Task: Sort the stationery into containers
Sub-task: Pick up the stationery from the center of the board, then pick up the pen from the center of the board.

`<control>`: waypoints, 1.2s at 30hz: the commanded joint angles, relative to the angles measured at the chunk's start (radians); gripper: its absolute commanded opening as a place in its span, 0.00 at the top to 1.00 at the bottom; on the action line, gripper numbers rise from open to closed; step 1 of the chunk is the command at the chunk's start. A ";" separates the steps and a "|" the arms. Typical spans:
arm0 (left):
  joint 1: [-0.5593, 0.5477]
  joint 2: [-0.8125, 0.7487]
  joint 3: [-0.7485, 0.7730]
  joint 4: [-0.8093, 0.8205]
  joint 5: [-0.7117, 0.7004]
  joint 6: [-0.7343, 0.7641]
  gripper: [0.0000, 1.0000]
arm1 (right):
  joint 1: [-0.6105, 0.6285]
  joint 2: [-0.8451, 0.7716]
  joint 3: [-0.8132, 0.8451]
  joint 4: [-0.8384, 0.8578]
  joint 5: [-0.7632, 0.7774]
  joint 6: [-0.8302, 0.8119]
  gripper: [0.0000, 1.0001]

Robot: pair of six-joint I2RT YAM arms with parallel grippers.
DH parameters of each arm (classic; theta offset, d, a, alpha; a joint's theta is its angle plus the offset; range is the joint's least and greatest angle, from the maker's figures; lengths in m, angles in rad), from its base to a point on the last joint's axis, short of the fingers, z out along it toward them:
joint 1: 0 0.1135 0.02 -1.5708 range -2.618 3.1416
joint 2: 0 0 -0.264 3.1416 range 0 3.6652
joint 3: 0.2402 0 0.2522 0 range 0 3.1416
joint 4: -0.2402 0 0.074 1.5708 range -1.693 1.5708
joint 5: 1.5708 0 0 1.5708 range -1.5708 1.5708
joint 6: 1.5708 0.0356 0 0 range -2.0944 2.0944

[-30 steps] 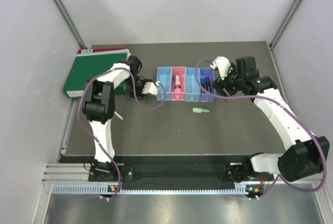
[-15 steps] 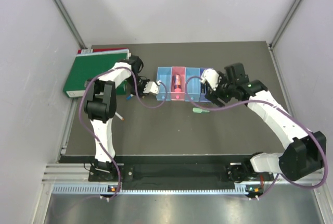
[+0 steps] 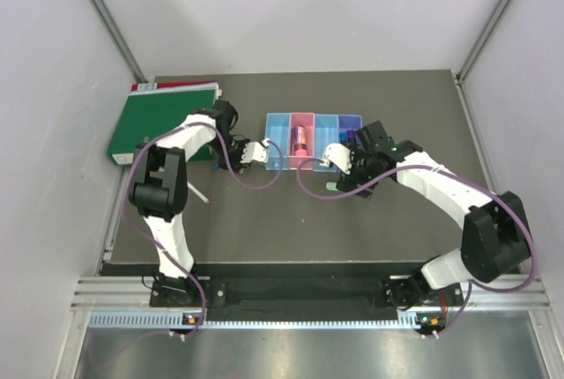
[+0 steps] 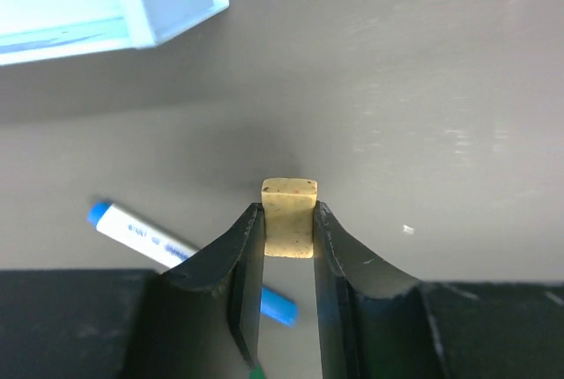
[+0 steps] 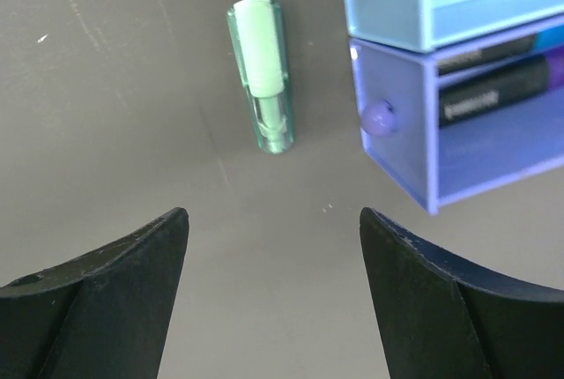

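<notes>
My left gripper [image 4: 289,211] is shut on a small pale tan eraser-like block [image 4: 289,196], low over the table just left of the containers [image 3: 315,123]. Under its fingers lies a white pen with blue ends [image 4: 132,231]. In the top view the left gripper [image 3: 241,155] sits beside the leftmost light blue bin [image 3: 278,123]. My right gripper [image 5: 273,220] stands open over bare table, short of a green marker [image 5: 260,53] lying in front of the purple-blue bin [image 5: 401,154], which holds black markers [image 5: 493,88]. From above, the right gripper [image 3: 346,182] nearly covers the green marker [image 3: 330,187].
A large green binder [image 3: 159,122] lies at the back left of the table. A thin white pen with an orange end [image 3: 202,195] rests near the left arm. The pink bin [image 3: 302,120] holds a pink item.
My left gripper has shut on the eraser-like block. The right arm has swung left and toward me, from over the purple-blue bin down to the green marker, jaws still open.
</notes>
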 commanded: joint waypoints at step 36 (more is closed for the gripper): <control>0.018 -0.402 -0.185 0.592 0.388 -0.715 0.96 | 0.106 0.397 0.180 0.135 -0.059 0.004 0.65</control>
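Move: For the right hand, the green marker lies on the table roughly 3 cm ahead, 6 cm left and 8 cm below. The organizer's purple compartment is about 14 cm ahead and 4 cm left, with its light-blue neighbour 14 ahead and 10 left. The left hand already grips the yellow eraser; the organizer's leftmost blue compartment is about 7 cm ahead and 9 right of that hand, and a blue-and-white marker 3 cm ahead and 3 left. Down some 7 cm and leftward nearly 6, with a little forward, the right hand sinks to the green marker and brings its fingers to either side, narrowing them late from wide to under half open. Meanwhile the left keeps its pinch on the eraser and lifts it about 14 cm, easing right beside the organizer as the fingers tilt further to the right. ##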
